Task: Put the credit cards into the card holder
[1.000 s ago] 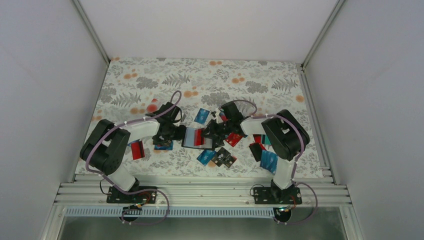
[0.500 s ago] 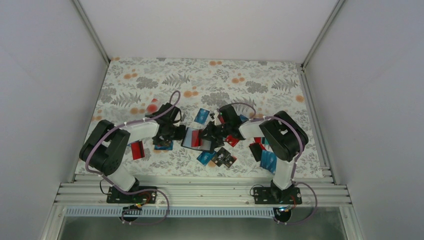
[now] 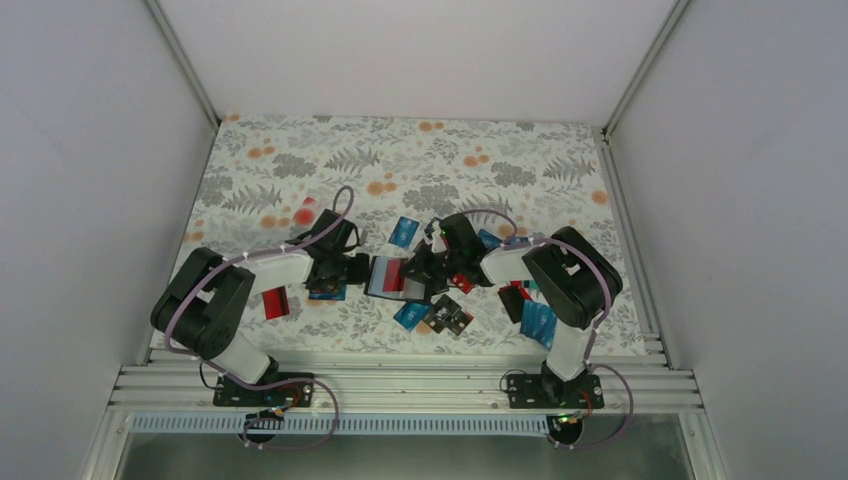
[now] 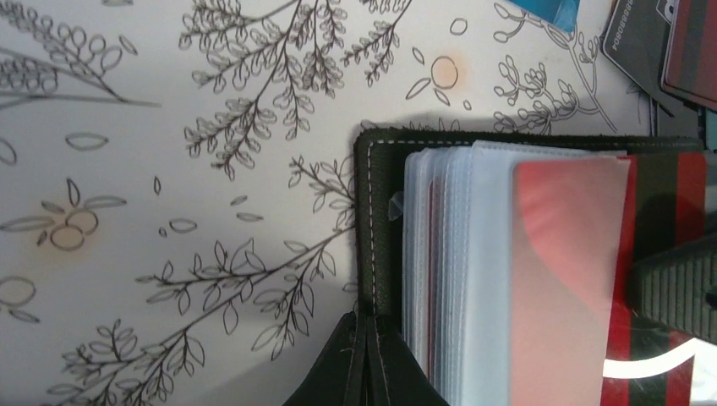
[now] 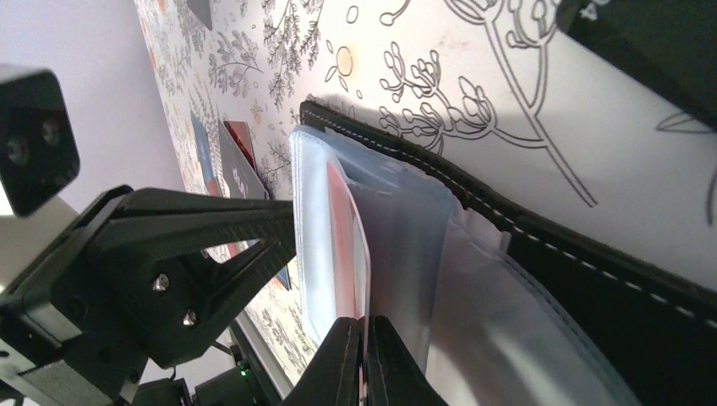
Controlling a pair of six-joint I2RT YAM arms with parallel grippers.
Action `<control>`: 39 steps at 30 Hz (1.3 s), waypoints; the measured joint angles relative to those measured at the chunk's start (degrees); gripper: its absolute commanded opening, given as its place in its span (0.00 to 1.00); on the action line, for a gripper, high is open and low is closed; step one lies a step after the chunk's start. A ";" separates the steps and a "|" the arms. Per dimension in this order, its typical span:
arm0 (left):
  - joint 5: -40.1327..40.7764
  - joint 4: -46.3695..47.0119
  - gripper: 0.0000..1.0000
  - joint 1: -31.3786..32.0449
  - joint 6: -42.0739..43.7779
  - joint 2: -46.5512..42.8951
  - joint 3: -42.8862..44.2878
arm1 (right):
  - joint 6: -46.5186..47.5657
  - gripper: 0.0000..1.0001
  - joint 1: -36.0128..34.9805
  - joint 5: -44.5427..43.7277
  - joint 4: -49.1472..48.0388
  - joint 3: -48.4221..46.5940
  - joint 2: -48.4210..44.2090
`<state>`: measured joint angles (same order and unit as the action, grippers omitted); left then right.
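The card holder (image 3: pixel 388 275) lies open on the flowered cloth between both arms, its clear sleeves fanned out. My left gripper (image 4: pixel 369 326) is shut on the holder's black stitched edge (image 4: pixel 372 211). My right gripper (image 5: pixel 363 326) is shut on a red credit card (image 5: pixel 342 220), which stands partly inside a clear sleeve (image 5: pixel 397 228). In the left wrist view the same red card (image 4: pixel 571 279) shows through the sleeve, with a right finger (image 4: pixel 676 288) at its end. More credit cards lie loose around the holder, among them a blue one (image 3: pixel 403 232) and a red one (image 3: pixel 275 302).
Black cards with white print (image 3: pixel 447 315) and a blue card (image 3: pixel 411 314) lie just in front of the holder. A pile of blue, red and black cards (image 3: pixel 530 305) sits under the right arm. White walls and a metal rail (image 3: pixel 400 380) border the cloth.
My right gripper has moved a little to the left, carrying the red card further into the holder's sleeves. The left arm's elbow has shifted slightly left while its grip stays on the holder.
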<state>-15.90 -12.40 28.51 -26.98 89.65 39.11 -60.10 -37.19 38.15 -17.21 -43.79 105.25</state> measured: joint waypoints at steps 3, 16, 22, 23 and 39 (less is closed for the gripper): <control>-0.74 0.85 0.02 0.00 -0.94 -1.09 -1.49 | -0.76 0.04 -0.11 -0.57 -0.11 0.13 0.00; -1.75 2.03 0.02 0.00 -2.47 -2.19 -3.06 | -1.73 0.05 -3.45 -1.90 -1.25 -3.13 2.49; -1.75 2.05 0.03 -0.02 -2.64 -2.19 -3.08 | 0.31 0.22 -3.67 -2.89 3.63 -5.14 2.49; -1.75 2.05 0.02 0.00 -2.67 -2.19 -3.06 | 1.07 0.26 -3.69 -3.26 5.05 -5.49 2.49; -1.53 -0.39 0.02 0.55 -3.52 -2.32 -2.23 | 13.57 0.69 -3.78 -8.33 30.97 -16.15 -2.71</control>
<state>-17.43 -12.80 29.06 -30.50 87.33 36.88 -46.52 -40.97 29.82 13.76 -59.94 102.54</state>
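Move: The right fingers pinch the striped right edge of the red card. The middle of its pocket in the card holder's left page is about 3 cm left, 1 cm back and 2 cm lower. From that hand, a blue card lies some 8 cm ahead, and another is some 9 cm back and 1 cm right. The left fingertips are shut on the holder's left margin, with the pocket's middle about 4 cm to their right and level fore and aft. Still pinching the red card's edge, the right hand pushes it about 2.5 cm left into the pocket, then opens the fingers wide and lets go. It lifts about 3 cm, easing 1.5 cm back right while the fingers tip some 15 degrees more downward. The left hand keeps its shut fingertips on the holder's left margin and eases 1.5 cm back. ##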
